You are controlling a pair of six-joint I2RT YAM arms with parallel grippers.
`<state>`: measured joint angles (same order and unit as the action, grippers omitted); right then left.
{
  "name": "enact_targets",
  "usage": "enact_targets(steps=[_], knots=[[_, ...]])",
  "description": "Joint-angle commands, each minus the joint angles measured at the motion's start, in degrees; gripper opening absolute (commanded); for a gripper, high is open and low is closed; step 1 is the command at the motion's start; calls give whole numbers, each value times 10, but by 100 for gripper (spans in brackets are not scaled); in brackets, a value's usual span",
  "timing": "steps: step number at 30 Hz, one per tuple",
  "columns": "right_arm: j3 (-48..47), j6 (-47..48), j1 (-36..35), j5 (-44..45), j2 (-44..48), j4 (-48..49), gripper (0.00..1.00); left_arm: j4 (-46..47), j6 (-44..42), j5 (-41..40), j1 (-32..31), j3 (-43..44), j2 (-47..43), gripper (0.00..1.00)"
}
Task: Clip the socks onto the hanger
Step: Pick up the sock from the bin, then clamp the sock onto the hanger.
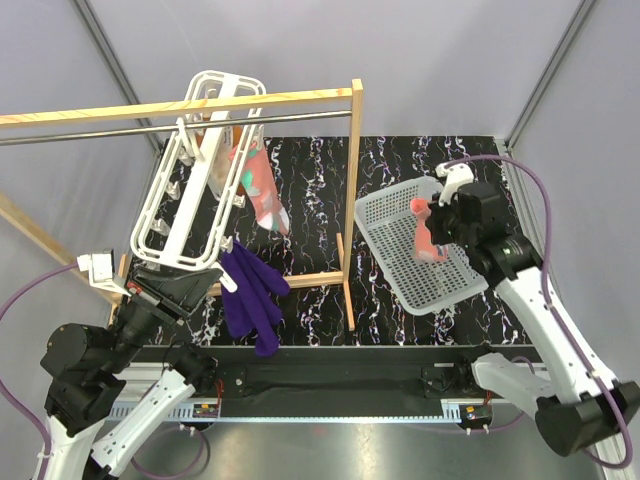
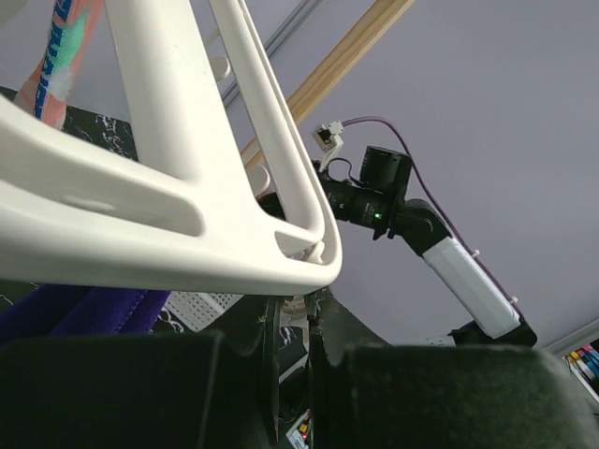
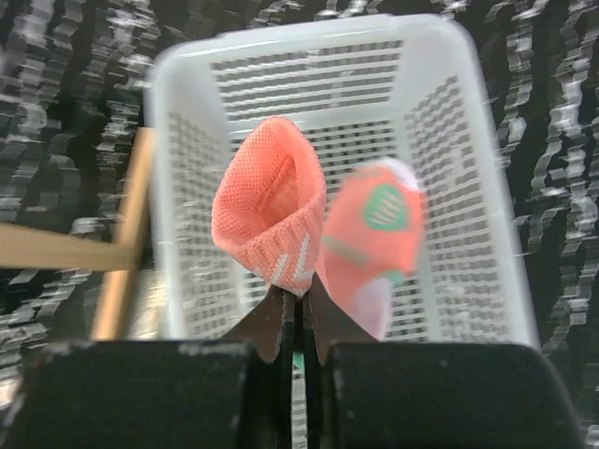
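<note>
The white hanger (image 1: 175, 195) hangs tilted from the metal rod, with one coral-pink sock (image 1: 258, 188) clipped to its right side. My left gripper (image 1: 200, 278) is shut at the hanger's lower end. In the left wrist view the frame (image 2: 187, 215) fills the upper left of the picture, and a small white part under its corner sits between my left gripper's (image 2: 298, 313) tips. My right gripper (image 1: 432, 228) is shut on the cuff of a second coral sock (image 3: 271, 206), which dangles over the basket. The jaws of my right gripper (image 3: 300, 304) pinch the cuff's edge.
A white mesh basket (image 1: 395, 215) lies at the right on the black marble table. A wooden rack (image 1: 355, 200) with a metal rod (image 1: 100, 133) spans the left and middle. A purple sock (image 1: 250, 295) hangs from the hanger's lower end.
</note>
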<state>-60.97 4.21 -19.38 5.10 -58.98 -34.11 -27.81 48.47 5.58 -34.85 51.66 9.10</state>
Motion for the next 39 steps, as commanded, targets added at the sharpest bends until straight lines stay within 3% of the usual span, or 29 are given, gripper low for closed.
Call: enact_targets(steps=[1, 6, 9, 18, 25, 28, 32, 39], knots=[[-11, -149, 0, -106, 66, -87, 0, -17, -3, 3, 1, 6, 14, 0], [32, -254, 0, -219, 237, -47, 0, -27, -1, -3, 1, 7, 13, 0], [40, -294, 0, -293, 293, -23, 0, -21, 4, -10, 2, -2, 3, 0], [-5, -324, 0, -525, 241, -81, 0, -29, -7, -8, 1, 5, 7, 0], [9, -398, -1, -702, 244, 23, 0, -20, -5, 1, 1, -2, 3, 0], [24, -450, -5, -736, 256, 69, 0, -14, -4, 5, 2, -3, 6, 0], [21, -416, -26, -710, 237, 8, 0, -8, -5, 5, 2, -6, 13, 0], [83, -466, -159, -626, 243, 98, 0, 6, 10, 9, 1, -18, 21, 0]])
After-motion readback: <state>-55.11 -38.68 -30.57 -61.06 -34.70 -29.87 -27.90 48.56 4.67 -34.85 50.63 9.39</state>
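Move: The right hand already holds the sock above the bin, whose middle is about level fore-and-aft, 1 cm left and 20 cm below. The hanger clip lies roughly 21 cm back, 41 cm left and 15 cm above; the rack post is about 10 cm back and 21 cm left, the hanging purple sock 17 cm back, 39 cm left and slightly higher. The clip is at the left hand's fingertips, level fore-and-aft, some 2 cm right and 1 cm below. The right hand swings the held sock back some 27 cm, left and up towards the clip, turning left. ##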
